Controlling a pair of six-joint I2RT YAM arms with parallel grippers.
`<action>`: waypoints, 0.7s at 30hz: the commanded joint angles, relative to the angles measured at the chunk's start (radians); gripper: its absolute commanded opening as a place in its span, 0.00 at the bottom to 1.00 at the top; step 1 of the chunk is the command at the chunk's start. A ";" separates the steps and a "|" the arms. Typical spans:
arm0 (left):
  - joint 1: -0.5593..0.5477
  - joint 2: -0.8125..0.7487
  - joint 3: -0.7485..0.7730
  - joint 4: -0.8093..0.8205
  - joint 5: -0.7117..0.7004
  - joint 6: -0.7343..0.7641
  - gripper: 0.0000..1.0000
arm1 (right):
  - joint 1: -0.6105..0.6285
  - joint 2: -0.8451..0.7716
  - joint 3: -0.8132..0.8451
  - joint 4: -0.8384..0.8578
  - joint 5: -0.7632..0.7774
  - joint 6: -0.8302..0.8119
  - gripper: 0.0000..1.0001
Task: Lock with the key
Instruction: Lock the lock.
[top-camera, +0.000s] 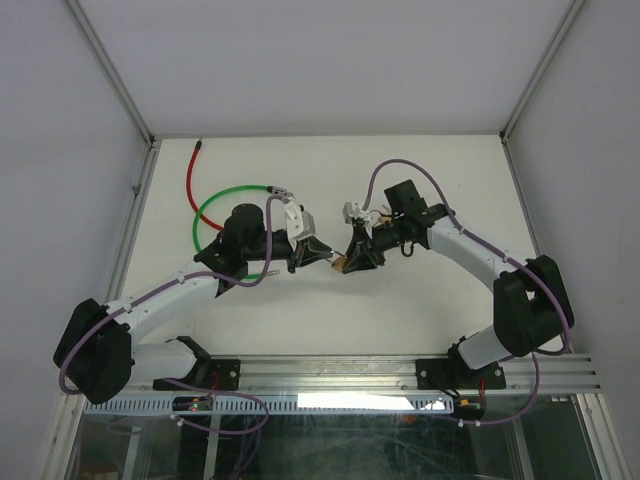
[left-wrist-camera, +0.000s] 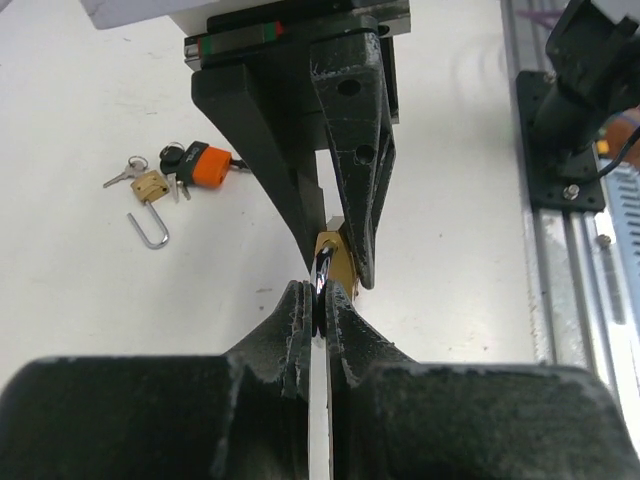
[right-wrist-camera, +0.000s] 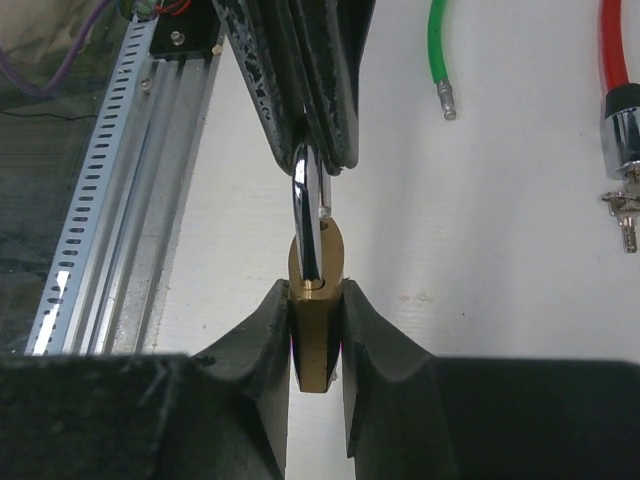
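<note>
A brass padlock (right-wrist-camera: 316, 340) hangs between both grippers above the table's middle (top-camera: 340, 263). My right gripper (right-wrist-camera: 316, 296) is shut on the flat sides of its body. My left gripper (left-wrist-camera: 322, 295) is shut on the top of its chrome shackle (right-wrist-camera: 308, 205), facing the right gripper's fingers (left-wrist-camera: 350, 150). I see no key in this padlock. A silver key (left-wrist-camera: 122, 176) lies on the table at the far left of the left wrist view, beside a second small brass padlock (left-wrist-camera: 150, 185).
The second padlock has its shackle swung open, and an orange fob (left-wrist-camera: 212, 165) lies beside it. A green cable (top-camera: 215, 205) and a red cable (top-camera: 192, 180) curl at the back left. A chrome cable lock (right-wrist-camera: 622, 140) carries more keys. An aluminium rail (top-camera: 330, 375) runs along the near edge.
</note>
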 joint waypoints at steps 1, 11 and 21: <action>-0.038 0.020 -0.034 0.081 0.067 0.165 0.00 | 0.027 -0.037 -0.031 0.275 0.013 0.057 0.00; -0.035 0.085 -0.128 0.194 0.057 0.268 0.00 | 0.081 0.072 -0.121 0.518 0.153 0.076 0.00; -0.033 0.209 -0.163 0.290 0.070 0.352 0.00 | 0.091 0.169 -0.125 0.562 0.175 0.073 0.00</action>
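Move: Held between the hands, the brass padlock's body lies about 3 cm right of the left hand and 2 cm lower. From the right hand, the shackle pinched by the left is some 3 cm to the left and 2 cm higher. Down on the table, roughly 15 to 18 cm below, the orange padlock sits about 18 cm ahead and 20 cm right of the left hand; the green hose's near end lies about 5 cm ahead and 14 cm left of it. Sinking together almost straight down, both arms carry the padlock about 9.5 cm nearer the table. The left fingers keep pinching the shackle and the right fingers keep the brass body; both grippers tip their fingertips some 10 degrees further down as they go, staying close against one another. ##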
